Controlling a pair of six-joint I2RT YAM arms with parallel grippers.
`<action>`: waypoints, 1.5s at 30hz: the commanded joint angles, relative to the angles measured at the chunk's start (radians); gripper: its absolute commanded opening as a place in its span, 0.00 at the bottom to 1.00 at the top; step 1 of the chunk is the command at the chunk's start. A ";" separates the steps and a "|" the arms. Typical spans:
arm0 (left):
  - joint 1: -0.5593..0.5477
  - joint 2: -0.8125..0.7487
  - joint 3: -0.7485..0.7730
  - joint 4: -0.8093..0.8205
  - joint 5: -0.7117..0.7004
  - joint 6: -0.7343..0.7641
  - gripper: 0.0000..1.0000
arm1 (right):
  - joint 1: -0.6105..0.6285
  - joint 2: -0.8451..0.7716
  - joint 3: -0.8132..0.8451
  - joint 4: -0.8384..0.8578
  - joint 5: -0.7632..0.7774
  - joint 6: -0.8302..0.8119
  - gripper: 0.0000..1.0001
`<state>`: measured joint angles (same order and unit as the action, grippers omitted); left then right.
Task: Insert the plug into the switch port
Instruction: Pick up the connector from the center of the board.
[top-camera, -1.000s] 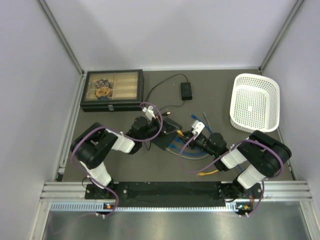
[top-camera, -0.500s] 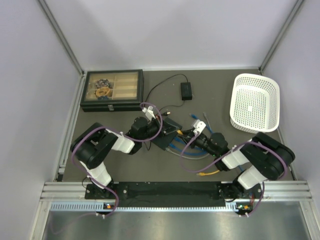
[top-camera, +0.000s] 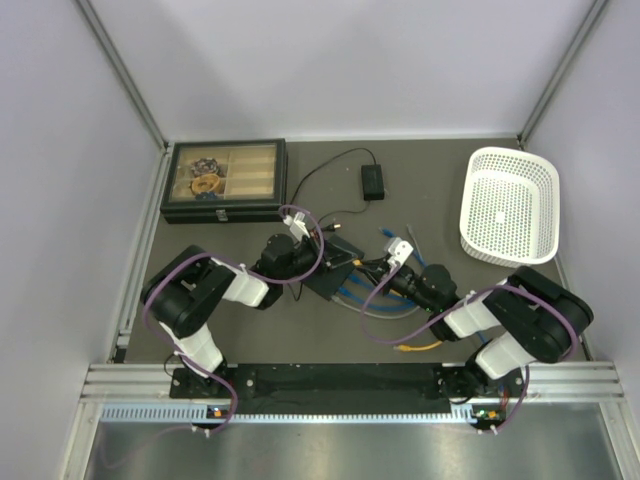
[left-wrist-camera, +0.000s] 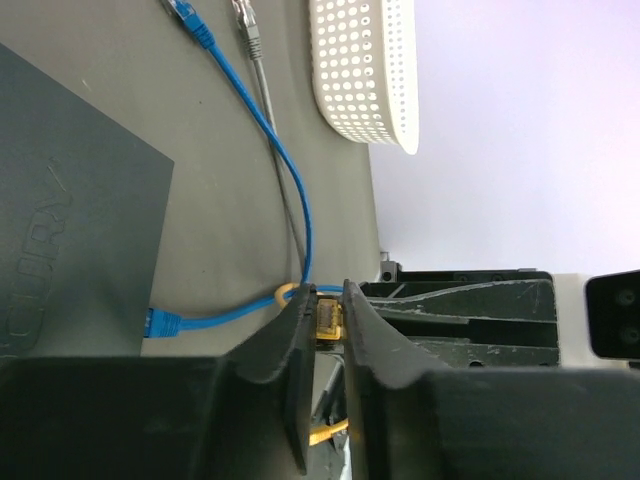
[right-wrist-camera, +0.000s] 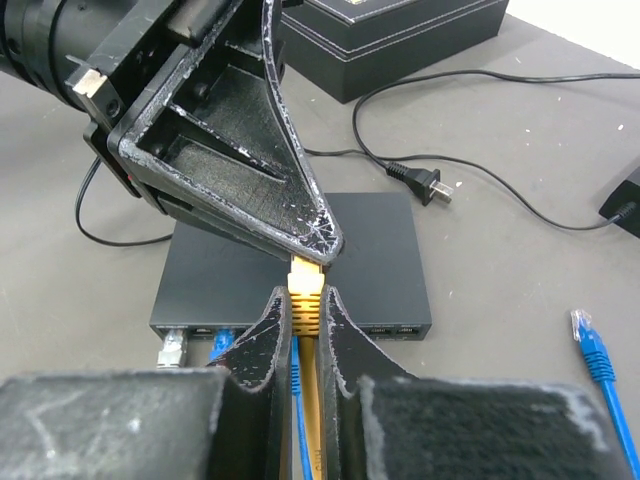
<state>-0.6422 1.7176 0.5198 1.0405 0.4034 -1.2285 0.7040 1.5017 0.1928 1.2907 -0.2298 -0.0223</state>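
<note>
The yellow plug hangs just in front of the switch, a flat dark grey box, with its nose pointing at the front edge's row of ports. My right gripper is shut on the plug's ribbed boot. My left gripper reaches over the switch from the far side, its tips flanking the plug's clear head. A grey plug and a blue plug sit in ports at the left. From above, both grippers meet at the switch.
A black compartment case stands at the back left. The power brick and its lead lie behind the switch, with a two-prong plug. A white basket is at the right. Loose blue and grey cables trail beside the switch.
My right gripper has closed on the plug's boot. Both arms have stayed almost where they were, and the left tips still flank the plug's head.
</note>
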 joint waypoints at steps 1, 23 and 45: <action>0.010 0.001 0.006 0.008 0.012 0.043 0.28 | 0.005 -0.018 0.031 0.159 -0.037 -0.001 0.00; 0.045 -0.119 0.338 -0.918 -0.333 0.894 0.81 | -0.049 0.092 0.025 -0.042 -0.019 -0.062 0.00; 0.044 -0.010 0.390 -0.955 -0.282 0.905 0.79 | -0.093 0.204 0.039 -0.042 -0.068 -0.011 0.00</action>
<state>-0.6006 1.6958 0.8845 0.0639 0.1005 -0.3370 0.6239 1.6920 0.2173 1.2076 -0.2703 -0.0586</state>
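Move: The right fingers grip the yellow plug's boot, the left fingers its front. From the right hand the free switch port lies roughly 3 cm ahead, 1 left and 9 below, and the nearest seated blue plug 1 ahead, 2 left. For the left hand the switch's middle is about 3 cm ahead, 4 left and 10 below; the black power plug lies 13 ahead, 5 left, 11 below. Left lets go, arcing down, left and forward over the switch; right lowers the plug 8 cm towards ports. ##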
